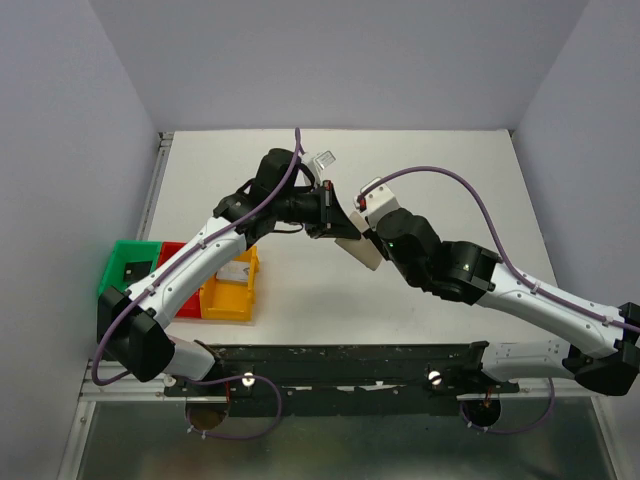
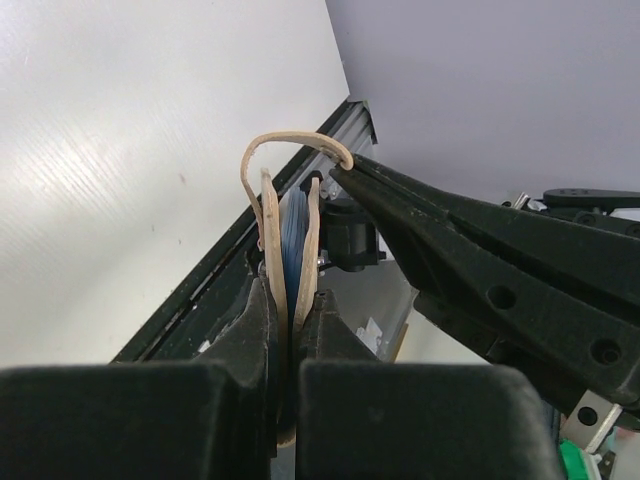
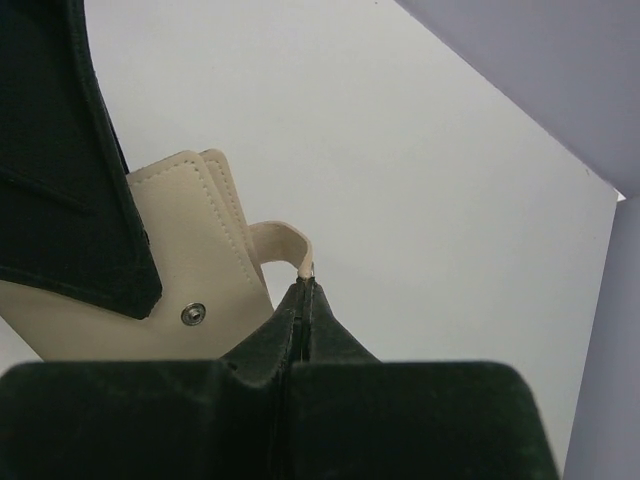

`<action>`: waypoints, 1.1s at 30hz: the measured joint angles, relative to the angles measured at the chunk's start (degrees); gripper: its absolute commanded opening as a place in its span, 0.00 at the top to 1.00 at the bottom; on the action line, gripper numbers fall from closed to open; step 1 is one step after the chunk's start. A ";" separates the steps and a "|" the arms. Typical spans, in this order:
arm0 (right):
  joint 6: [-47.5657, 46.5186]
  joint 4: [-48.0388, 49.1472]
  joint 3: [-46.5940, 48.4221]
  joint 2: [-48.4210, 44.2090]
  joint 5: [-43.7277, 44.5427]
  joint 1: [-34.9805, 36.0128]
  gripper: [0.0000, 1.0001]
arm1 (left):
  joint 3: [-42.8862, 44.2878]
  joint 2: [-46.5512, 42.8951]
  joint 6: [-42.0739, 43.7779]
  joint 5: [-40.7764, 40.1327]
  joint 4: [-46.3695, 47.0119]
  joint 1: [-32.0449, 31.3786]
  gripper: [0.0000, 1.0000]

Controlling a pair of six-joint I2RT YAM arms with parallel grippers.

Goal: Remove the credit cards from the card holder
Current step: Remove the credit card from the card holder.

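Note:
The card holder (image 1: 360, 250) hangs in the air over the middle of the table, folded, cream-tan outside. My left gripper (image 2: 290, 310) is shut on its two panels (image 2: 268, 240), with a blue-grey inside edge (image 2: 295, 235) showing between them. My right gripper (image 3: 308, 285) is shut on the end of the small tan tab (image 3: 282, 238), which loops off the holder (image 3: 200, 270) beside a metal snap (image 3: 193, 314). In the left wrist view the right gripper's fingertips (image 2: 350, 172) pinch the tab's loop (image 2: 285, 138). The credit cards are hidden.
Green (image 1: 128, 265), red (image 1: 172, 252) and yellow (image 1: 232, 290) bins stand at the table's left front, partly under the left arm. The white camera mount sits on the left wrist. Purple walls close in the table on three sides.

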 measured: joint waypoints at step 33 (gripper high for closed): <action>16.04 -1.70 -5.49 -18.18 -36.11 -9.35 0.31 | -16.92 -7.89 48.17 14.99 9.14 1.16 1.00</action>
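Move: The left hand already grips the card holder, with the cards inside; the holder's middle lies some 4 cm to that hand's right, 1 cm back and 2 cm lower. The shut right fingers already pinch the end of its strap. From the right hand the holder's middle is about 3 cm left, 3 cm back and 2 cm lower. Right hand backs off 7 cm, opening to let go of the strap; left lowers the holder 5 cm, rolling it. ##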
